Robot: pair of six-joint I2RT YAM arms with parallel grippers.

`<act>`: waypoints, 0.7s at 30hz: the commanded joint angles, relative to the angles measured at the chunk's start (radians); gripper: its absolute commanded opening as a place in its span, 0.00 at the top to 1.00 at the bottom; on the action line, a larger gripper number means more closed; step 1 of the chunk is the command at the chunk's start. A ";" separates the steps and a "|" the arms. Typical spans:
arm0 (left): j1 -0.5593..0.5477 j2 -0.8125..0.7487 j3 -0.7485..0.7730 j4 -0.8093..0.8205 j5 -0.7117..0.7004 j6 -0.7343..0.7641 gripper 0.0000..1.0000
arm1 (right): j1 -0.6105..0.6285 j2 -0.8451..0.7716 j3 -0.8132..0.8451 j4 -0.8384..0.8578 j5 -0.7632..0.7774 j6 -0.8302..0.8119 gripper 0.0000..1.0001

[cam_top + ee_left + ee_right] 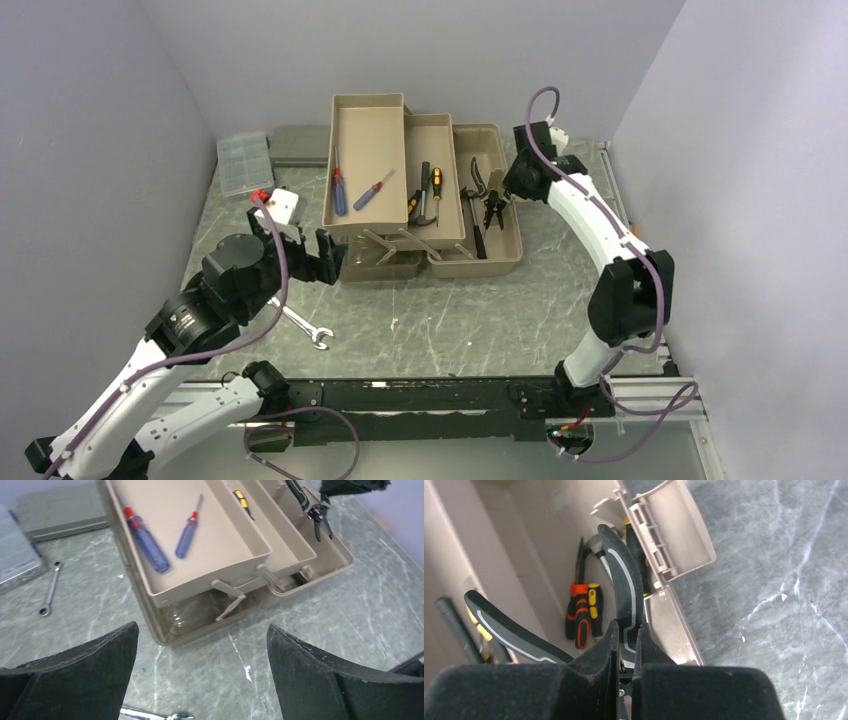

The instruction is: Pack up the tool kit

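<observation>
The taupe toolbox (482, 267) stands open mid-table with its trays (368, 125) folded out to the left. Two blue screwdrivers (147, 542) lie in the top tray. A hammer and yellow-handled tools (428, 192) lie in the second tray. My right gripper (626, 626) is shut on one black, grey-striped handle of the pliers (623, 577). It holds them above the box's bottom compartment (492, 208). An orange-handled tool (580, 615) lies below. My left gripper (202, 627) is open over bare table just in front of the box, with nothing between its fingers (107, 655).
A silver wrench (305, 328) lies on the table under my left wrist. A small spanner (50, 587) lies to the left of the box. A clear organiser box (243, 163) and a flat grey case (300, 145) sit at the back left. Walls close in on three sides.
</observation>
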 commanded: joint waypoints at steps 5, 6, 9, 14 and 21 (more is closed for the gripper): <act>0.007 -0.055 0.039 -0.061 -0.163 -0.045 0.01 | 0.068 0.069 0.037 -0.022 0.248 0.144 1.00; 0.006 -0.057 0.039 -0.063 -0.166 -0.046 0.01 | 0.078 0.071 0.025 -0.007 0.247 0.139 1.00; 0.007 -0.049 0.043 -0.072 -0.179 -0.051 0.01 | 0.104 0.090 0.011 0.042 0.183 0.084 1.00; 0.009 -0.022 0.061 -0.110 -0.234 -0.081 0.01 | 0.132 0.136 0.007 0.088 0.059 0.034 0.99; 0.036 -0.016 0.090 -0.159 -0.313 -0.104 0.01 | 0.146 0.140 0.012 0.107 -0.009 -0.003 0.58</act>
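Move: The right hand holds the black pliers over the right rim of the open toolbox. Their place in its deep right-hand section is about 4 cm to the left, level ahead and some 12 cm below. In there the hammer lies about 5 cm left and 2 cm back, the black-yellow screwdriver about 2 cm ahead and 1 cm left, both some 11 cm below. From the left hand that place is roughly 22 cm ahead, 33 cm right and 26 cm below. Still pinching the pliers by a handle near the pivot, the right hand sinks into the deep section of the toolbox, first almost straight down, then down and left past its rim, about 6 cm lower in all; at the very end its fingers start to open, to about a third. The open, empty left hand swings about 5 cm left, away from that section, turning some 15 degrees counter-clockwise. ##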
